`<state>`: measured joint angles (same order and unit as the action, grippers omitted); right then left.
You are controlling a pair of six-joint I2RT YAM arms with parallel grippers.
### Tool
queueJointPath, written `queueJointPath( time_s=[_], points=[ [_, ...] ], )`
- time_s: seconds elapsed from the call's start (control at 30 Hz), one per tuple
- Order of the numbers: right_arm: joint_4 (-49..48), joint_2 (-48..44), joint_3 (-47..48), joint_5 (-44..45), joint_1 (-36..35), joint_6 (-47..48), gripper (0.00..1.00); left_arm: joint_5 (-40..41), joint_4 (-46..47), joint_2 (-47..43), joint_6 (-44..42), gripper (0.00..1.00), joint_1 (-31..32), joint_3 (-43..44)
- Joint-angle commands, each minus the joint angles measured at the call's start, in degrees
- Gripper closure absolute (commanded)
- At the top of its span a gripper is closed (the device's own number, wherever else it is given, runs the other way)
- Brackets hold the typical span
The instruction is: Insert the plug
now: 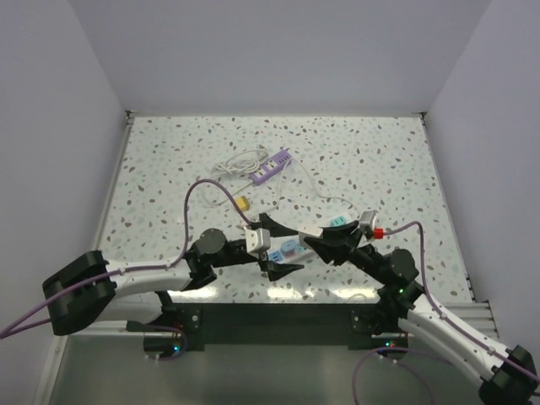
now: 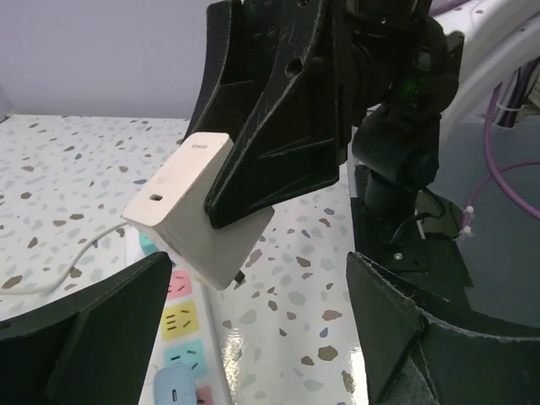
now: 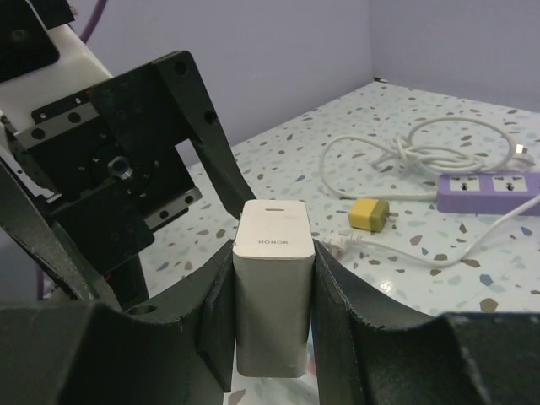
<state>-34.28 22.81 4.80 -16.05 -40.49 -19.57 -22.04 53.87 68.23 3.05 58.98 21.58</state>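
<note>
A white HONOR plug [image 3: 272, 295] stands upright between the black fingers of my right gripper [image 3: 272, 337], which is shut on its two sides. In the left wrist view the same plug [image 2: 190, 211] hangs tilted high above a white power strip [image 2: 181, 325] with pink, yellow and teal sockets; its prongs are mostly hidden. My left gripper [image 2: 261, 337] is open, its fingers spread wide on either side of the strip and below the plug, touching nothing. From above, both grippers [image 1: 295, 251] [image 1: 319, 240] meet over the strip [image 1: 289, 247] near the table's front.
A yellow plug [image 3: 369, 214] lies on the speckled table [image 1: 169, 169] with a white cable coiled behind it. A purple power strip [image 3: 489, 187] [image 1: 274, 166] lies farther back. White walls close in the table on three sides.
</note>
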Motion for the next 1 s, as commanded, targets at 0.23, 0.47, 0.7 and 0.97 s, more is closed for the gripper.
queueJointPath(
  time_s=[0.23,0.47,0.7,0.97],
  points=[
    [-15.73,1.36,1.36,-7.93,-0.2,-6.0,1.0,-9.77,8.1,6.38,4.24,0.16,-0.18,5.57],
    [-15.47,-0.22,0.83,-10.14,-0.2,-6.44,1.0,-11.27,8.45,9.2,4.86,0.16,-0.18,8.56],
    [-13.18,-0.92,0.3,-10.05,-0.2,-5.3,1.0,-13.11,8.98,9.47,5.57,0.37,-0.18,9.35],
    [0.59,-2.24,5.04,-9.35,-0.2,0.32,0.98,-13.9,0.57,9.91,1.35,0.97,-0.36,11.45]
  ],
)
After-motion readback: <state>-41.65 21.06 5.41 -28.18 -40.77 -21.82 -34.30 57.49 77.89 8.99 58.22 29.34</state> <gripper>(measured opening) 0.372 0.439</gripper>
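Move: The white plug, already held in the right fingers, hangs about 5 cm to the right of the open left gripper and 3 cm ahead, a centimetre or so lower. The left gripper's opening thus lies some 5 cm left and 3 cm back of the right hand. On the socket board below, the blue plug sits about 6 cm ahead of the left hand and 17 cm down; the teal plug is about 12 cm ahead of the right hand, 9 cm to its right and 16 cm down. The right hand keeps its pinch on the white plug and carries it back about 4.5 cm and up 3.5 cm, swinging some 10 degrees counter-clockwise, to bring it in line with the left gripper. The left hand reaches right about 3 cm and a little back, turning slightly clockwise, then holds nearly still there while its wide-open fingers close on the sides of the plug. ##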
